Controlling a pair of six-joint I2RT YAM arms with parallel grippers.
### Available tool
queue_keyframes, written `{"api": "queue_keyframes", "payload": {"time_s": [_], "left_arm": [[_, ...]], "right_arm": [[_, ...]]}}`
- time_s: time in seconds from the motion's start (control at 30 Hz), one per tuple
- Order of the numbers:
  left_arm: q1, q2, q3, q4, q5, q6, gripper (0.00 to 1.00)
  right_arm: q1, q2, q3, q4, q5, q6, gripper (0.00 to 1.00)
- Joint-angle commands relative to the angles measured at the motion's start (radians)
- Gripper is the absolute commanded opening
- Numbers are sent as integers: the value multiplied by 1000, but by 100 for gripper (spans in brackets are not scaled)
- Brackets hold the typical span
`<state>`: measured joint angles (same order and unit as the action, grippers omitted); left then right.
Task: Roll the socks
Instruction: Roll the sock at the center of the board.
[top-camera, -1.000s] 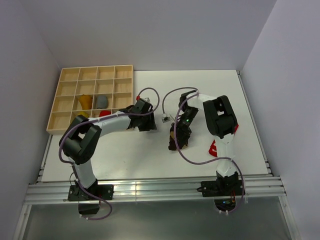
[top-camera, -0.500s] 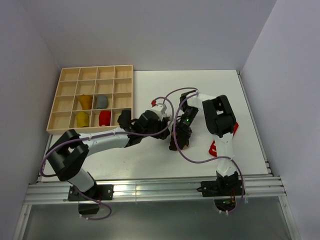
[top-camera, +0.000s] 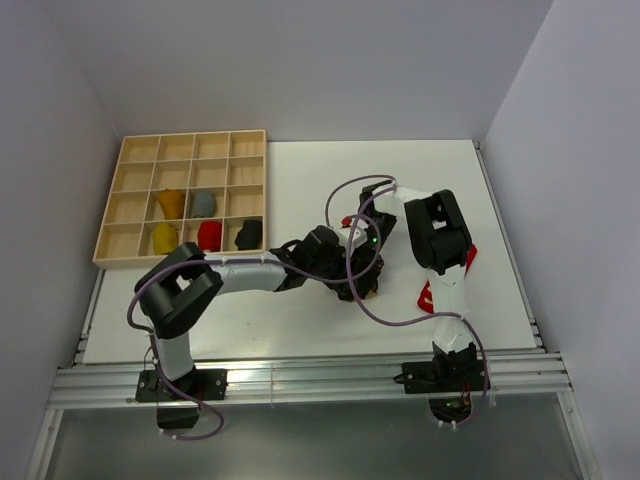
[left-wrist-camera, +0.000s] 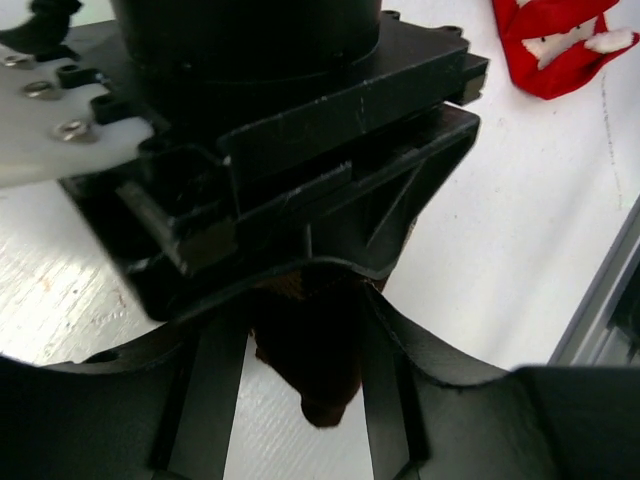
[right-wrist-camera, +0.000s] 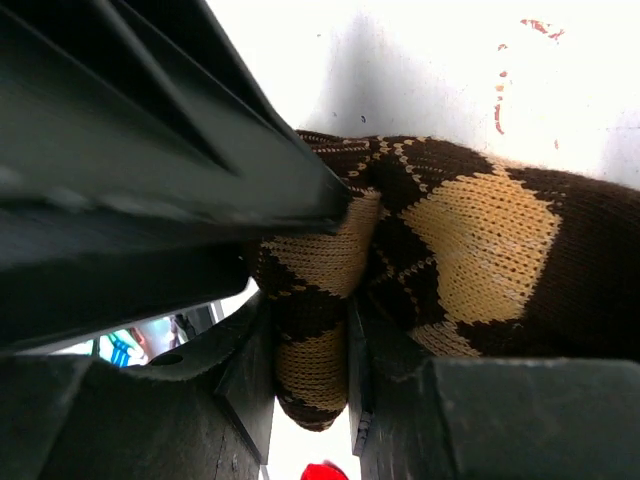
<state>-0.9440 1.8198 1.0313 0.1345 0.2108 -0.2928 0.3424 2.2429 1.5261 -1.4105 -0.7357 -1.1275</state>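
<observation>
A brown-tan argyle sock (right-wrist-camera: 480, 240) lies on the white table, and my right gripper (right-wrist-camera: 310, 400) is shut on a folded part of it. In the top view the sock (top-camera: 366, 289) is mostly hidden under both grippers. My left gripper (top-camera: 345, 262) has reached in from the left, right against the right gripper (top-camera: 362, 275). In the left wrist view the left gripper (left-wrist-camera: 300, 400) stands open, its fingers on either side of the sock's dark hanging end (left-wrist-camera: 315, 360). A red sock with white marks (left-wrist-camera: 550, 45) lies flat beyond.
A wooden compartment tray (top-camera: 110, 255) at the back left holds bundles: two mustard (top-camera: 170, 203), one grey (top-camera: 204, 203), one red (top-camera: 209, 235), one black (top-camera: 249, 233). The red sock (top-camera: 425, 297) lies beside the right arm. A metal rail runs along the near edge.
My left arm swung right from the tray, where a black bundle now shows in a compartment, and its gripper now straddles the argyle sock's end. The right arm has not moved.
</observation>
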Motion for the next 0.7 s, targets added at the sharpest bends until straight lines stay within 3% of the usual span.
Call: {"api": "queue_keyframes", "payload": {"time_s": [0.0,0.1,0.23,0.33,0.6,0.63,0.67], "left_arm": [[-3,38,61,7,41,32,50],[-3,58,75,-10,44,21,41],[-3,90,101,-67,39,9,12],[-3,114,122,-120,18,-3,0],[-4,138,141,-191,-22,-29,0],[-4,141,147,-196,-24,-31,0],[-6,147,157,-203,-30,-38,0]], "right_arm": [[-8,37,16,-28,88,-8,20],[-14,32,20,-9,85,12,23],[-23,-28,0,57,82,43,35],[-40,-95,-10,125,53,83,42],[-147,-268,-37,243,-79,172,53],[-158,-281,-47,252,-88,181,65],[-167,-289,-53,257,-88,181,67]]}}
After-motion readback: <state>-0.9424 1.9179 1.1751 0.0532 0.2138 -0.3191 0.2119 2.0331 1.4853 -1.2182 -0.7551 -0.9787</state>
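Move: The argyle sock, partly rolled, has its fold already pinched in the right fingers; its middle lies about 3 cm ahead of the right hand and 1 cm below. From the left hand, its fingers open at the roll, it is roughly 2 cm ahead, 4 cm right and 2 cm below. The red sock lies some 18 cm to the right of the right hand, about level. The black sock in the tray is about 26 cm left of the left hand and 9 cm farther out. The sock's roll passes from the right hand's grip to the left's: the left fingers shut on the edge of the roll while easing about 2 cm right and slightly forward, with almost no turn. Once they are nearly closed, the right fingers open, let go of the fold and draw off some 6 cm forward and 4 cm up, the hand tipping up and turning clockwise by about 15 degrees each. ##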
